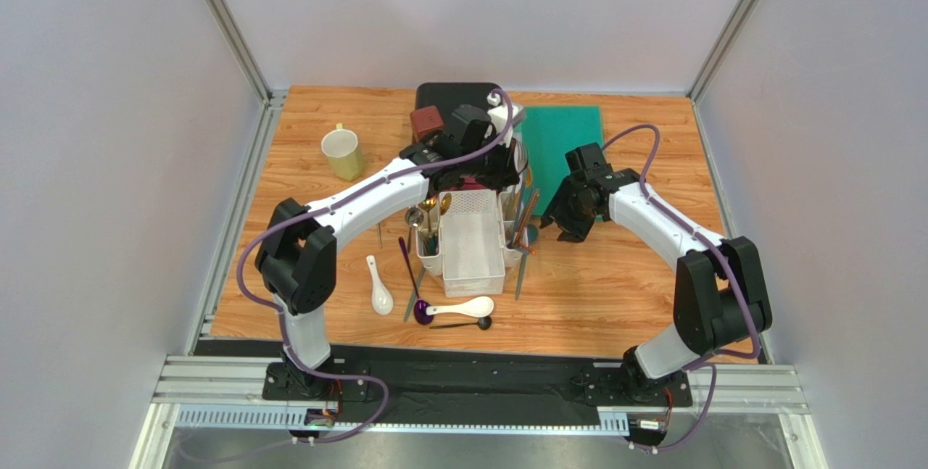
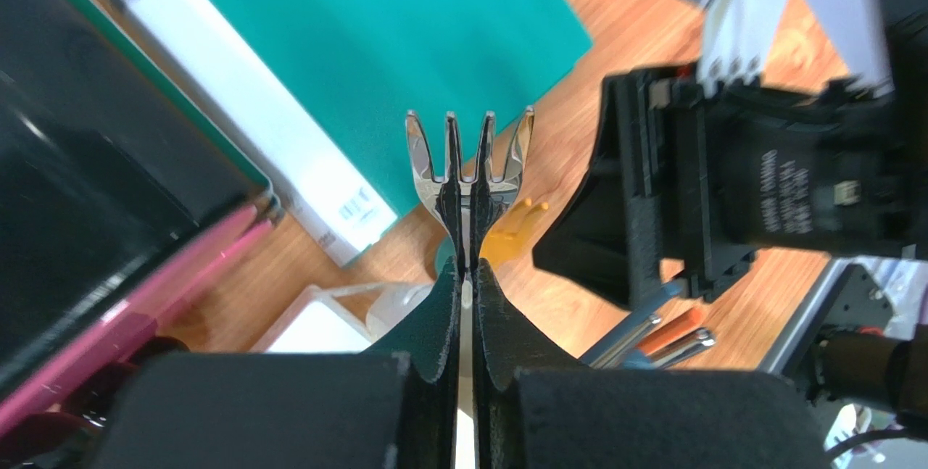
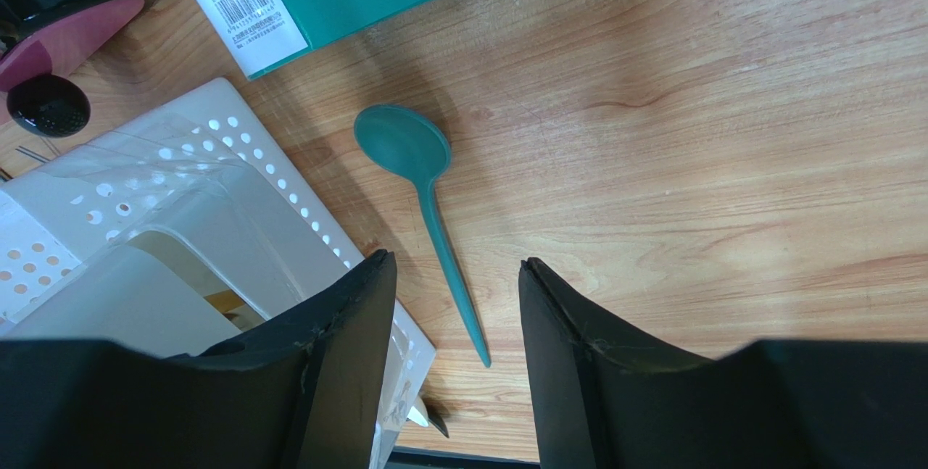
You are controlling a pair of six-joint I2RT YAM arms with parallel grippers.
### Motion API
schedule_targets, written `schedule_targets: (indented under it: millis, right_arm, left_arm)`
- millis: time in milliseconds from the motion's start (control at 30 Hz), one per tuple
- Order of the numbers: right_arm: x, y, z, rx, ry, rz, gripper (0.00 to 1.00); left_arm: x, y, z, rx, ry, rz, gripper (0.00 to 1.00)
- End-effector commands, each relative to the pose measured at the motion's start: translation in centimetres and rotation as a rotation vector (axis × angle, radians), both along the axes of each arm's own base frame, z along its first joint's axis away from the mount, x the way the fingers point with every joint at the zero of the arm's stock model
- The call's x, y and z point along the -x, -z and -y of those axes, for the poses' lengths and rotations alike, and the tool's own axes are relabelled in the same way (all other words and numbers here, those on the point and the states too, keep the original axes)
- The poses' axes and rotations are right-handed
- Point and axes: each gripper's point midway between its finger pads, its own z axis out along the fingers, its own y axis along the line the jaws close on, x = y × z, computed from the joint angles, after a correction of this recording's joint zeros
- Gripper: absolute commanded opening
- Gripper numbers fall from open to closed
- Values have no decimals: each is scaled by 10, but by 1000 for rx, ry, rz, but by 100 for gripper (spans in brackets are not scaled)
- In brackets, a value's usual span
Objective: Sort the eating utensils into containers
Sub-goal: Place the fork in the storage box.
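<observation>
My left gripper (image 2: 468, 273) is shut on a silver fork (image 2: 468, 165), whose tines stick out past the fingertips, above the far right end of the white caddy (image 1: 471, 243). My right gripper (image 3: 452, 273) stands open over a teal spoon (image 3: 419, 165) that lies on the table beside the caddy's perforated wall (image 3: 251, 181). Gold spoons (image 1: 431, 208) stand in the caddy's left side bin. In front of the caddy lie two white ceramic spoons (image 1: 378, 286) (image 1: 463, 307), a purple spoon (image 1: 414, 279) and a black spoon (image 1: 466, 323). Utensils with coloured handles stand in its right side bin.
A pale yellow mug (image 1: 342, 152) stands at the back left. A black-and-pink drawer box (image 2: 109, 197) sits behind the caddy, and a green board (image 1: 563, 148) lies at the back right. In the left wrist view the right gripper's body (image 2: 752, 181) is close to the fork.
</observation>
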Motion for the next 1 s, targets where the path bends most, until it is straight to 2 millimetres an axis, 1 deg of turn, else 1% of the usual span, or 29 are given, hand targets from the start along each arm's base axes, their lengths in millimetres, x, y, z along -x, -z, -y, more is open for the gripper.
schedule_targets:
  millis: [0,33,133,200,233,300,333,433,567,600,633,667,700,733,800,833,900,933,967]
  right_arm:
    - [-2,-4,-1,-8,-11,13,50]
    - [-2,-4,-1,-8,-11,13,50]
    - [-2,-3,-1,-6,-12,10,50]
    - [-3,-4,-2,-6,-15,14,50]
    - [-4,-4,-2,-9,-15,12,50]
    - [-4,-4,-2,-6,-18,12,50]
    - [-4,-4,-2,-4,-18,13,50]
    - [-4,-4,-2,-3,-17,13,50]
    - [-4,-5,-1,2,-16,17,50]
    - [-5,-5,0,6,-15,20,50]
    - [-4,-6,1,9,-13,21,50]
    - [-5,-8,2,12,-13,31,50]
    - [-5,-9,3,15,-16,37,50]
    - [-4,-9,4,24,-25,41,50]
    - [-4,-10,8,45,-30,55,51]
    - [-3,-10,11,60,-43,61,51]
    - [-4,-8,19,104,-34,76,52]
    - [-5,-8,22,117,-35,85,52]
    - [-8,-7,27,139,-33,104,53]
  left_arm:
    - [3,3,3,-7,20,52,0]
    - [5,9,1,-22,15,45,0]
    - [9,18,-2,-43,17,37,8]
    - [11,20,-4,-53,16,38,9]
    - [13,23,-4,-58,15,34,14]
    - [14,23,-6,-63,7,37,19]
    - [16,22,-8,-63,2,36,24]
    - [17,20,-12,-63,-11,41,31]
    - [18,12,-19,-65,-41,51,33]
    - [17,12,-25,-90,-68,49,35]
    - [14,-3,-28,-86,-86,70,36]
    - [12,-9,-32,-93,-106,80,36]
    - [10,-21,-40,-99,-142,104,37]
    - [8,-33,-42,-88,-159,124,41]
    - [9,-49,-47,-74,-173,151,43]
    - [12,-63,-49,-51,-176,169,44]
    - [8,-74,-59,-48,-233,194,45]
    - [9,-84,-65,-29,-251,208,47]
    - [9,-91,-69,-17,-270,209,47]
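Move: The left gripper already holds the fork just over the storage box's far right-hand pocket, whose middle is about 13 cm below and 2 cm back of the hand. The orange fork in that pocket stands some 2 cm to the hand's right. The drawer unit is about 8 cm ahead and 10 cm left, the green folder about 9 cm ahead and 9 cm right. From the right gripper, the pocket lies roughly 10 cm left, 3 cm ahead. Lower the left gripper about 3.5 cm and a touch back, so the fork's handle goes down into the pocket beside the orange fork. Open the fingers to nearly half to let go of the fork, then draw away to the left about 5 cm, rising some 5 cm at the end while the hand turns slightly counter-clockwise. ##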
